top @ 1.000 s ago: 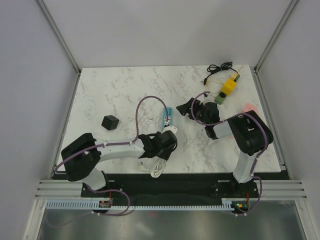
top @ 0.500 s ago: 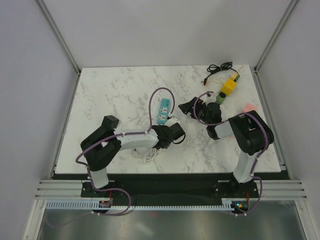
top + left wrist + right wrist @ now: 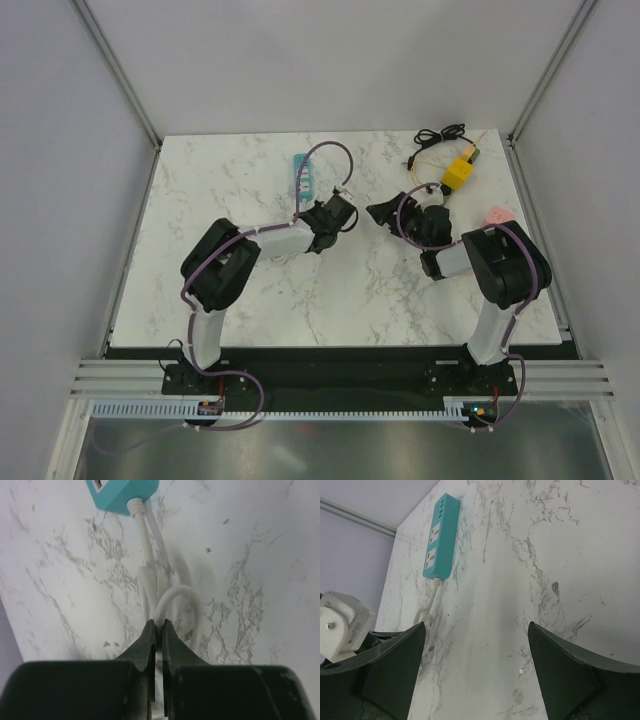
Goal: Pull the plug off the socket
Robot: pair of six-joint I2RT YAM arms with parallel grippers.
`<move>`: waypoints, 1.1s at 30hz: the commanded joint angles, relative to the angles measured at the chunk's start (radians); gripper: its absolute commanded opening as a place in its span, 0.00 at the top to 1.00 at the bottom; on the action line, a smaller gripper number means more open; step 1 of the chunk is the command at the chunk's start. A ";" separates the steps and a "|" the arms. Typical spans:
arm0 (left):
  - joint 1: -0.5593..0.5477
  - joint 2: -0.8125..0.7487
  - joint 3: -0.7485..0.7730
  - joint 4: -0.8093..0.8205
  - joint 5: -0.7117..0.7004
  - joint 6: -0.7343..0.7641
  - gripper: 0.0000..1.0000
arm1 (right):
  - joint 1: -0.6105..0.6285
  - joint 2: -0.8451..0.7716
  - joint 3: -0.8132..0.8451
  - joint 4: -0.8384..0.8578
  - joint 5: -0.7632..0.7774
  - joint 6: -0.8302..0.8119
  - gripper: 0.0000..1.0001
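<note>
The teal power strip (image 3: 303, 172) lies at the back middle of the table; its sockets look empty in the right wrist view (image 3: 441, 535). Its white cable (image 3: 150, 565) leaves the strip's end (image 3: 120, 492) and loops on the marble. My left gripper (image 3: 345, 213) is shut on a loop of that cable (image 3: 157, 625). My right gripper (image 3: 378, 213) is open and empty (image 3: 476, 625), just right of the left one and facing the strip. A white block (image 3: 342, 625) shows beside the left gripper; I cannot tell if it is the plug.
A yellow block (image 3: 460, 170) with green pieces and a black cable (image 3: 440, 133) lie at the back right. A pink object (image 3: 497, 214) lies near the right edge. The left arm (image 3: 225, 255) stretches across the table's middle left.
The left arm swung from the near edge toward the back middle, and the power strip and its cable moved back and left with it. The right gripper barely moved.
</note>
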 commanded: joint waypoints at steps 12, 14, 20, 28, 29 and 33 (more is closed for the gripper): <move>-0.010 -0.068 -0.178 0.670 0.220 0.747 0.98 | -0.019 0.030 0.002 0.095 -0.044 0.044 0.09; -0.001 -0.054 -0.191 0.744 0.255 0.844 0.98 | -0.022 0.030 -0.001 0.095 -0.044 0.045 0.09; 0.100 -0.022 -0.218 0.793 0.347 1.008 0.98 | -0.029 0.041 -0.003 0.104 -0.050 0.057 0.09; 0.235 0.066 -0.122 0.734 0.153 0.890 0.98 | -0.034 0.067 0.015 0.119 -0.070 0.081 0.10; 0.238 0.076 -0.122 0.756 0.127 0.899 0.98 | -0.034 0.075 0.017 0.121 -0.071 0.082 0.10; 0.246 0.130 -0.077 0.844 0.049 0.895 0.49 | -0.034 0.084 0.026 0.121 -0.079 0.085 0.10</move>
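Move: The left hand still pinches the white cord. The open spot the cord is taken to lies about 12 cm ahead, 7 cm to the left and 4 cm below. The blue socket strip's middle is some 12 cm ahead, 3 cm left and 3 cm below. The right gripper waits about 10 cm to the right and roughly 1 cm ahead, 3 cm higher. From that right hand the open spot is about 9 cm ahead, 17 cm left and 7 cm below. Swinging out first to the right and slightly forward, about 5 cm, the left hand then sweeps some 12 cm left and 8 cm farther out, carrying the pinched white cord at nearly constant height. The wrist yaws almost 40 degrees clockwise, turns partly back and rolls its left side up; near the end the shut fingers open about a third around the cord. ##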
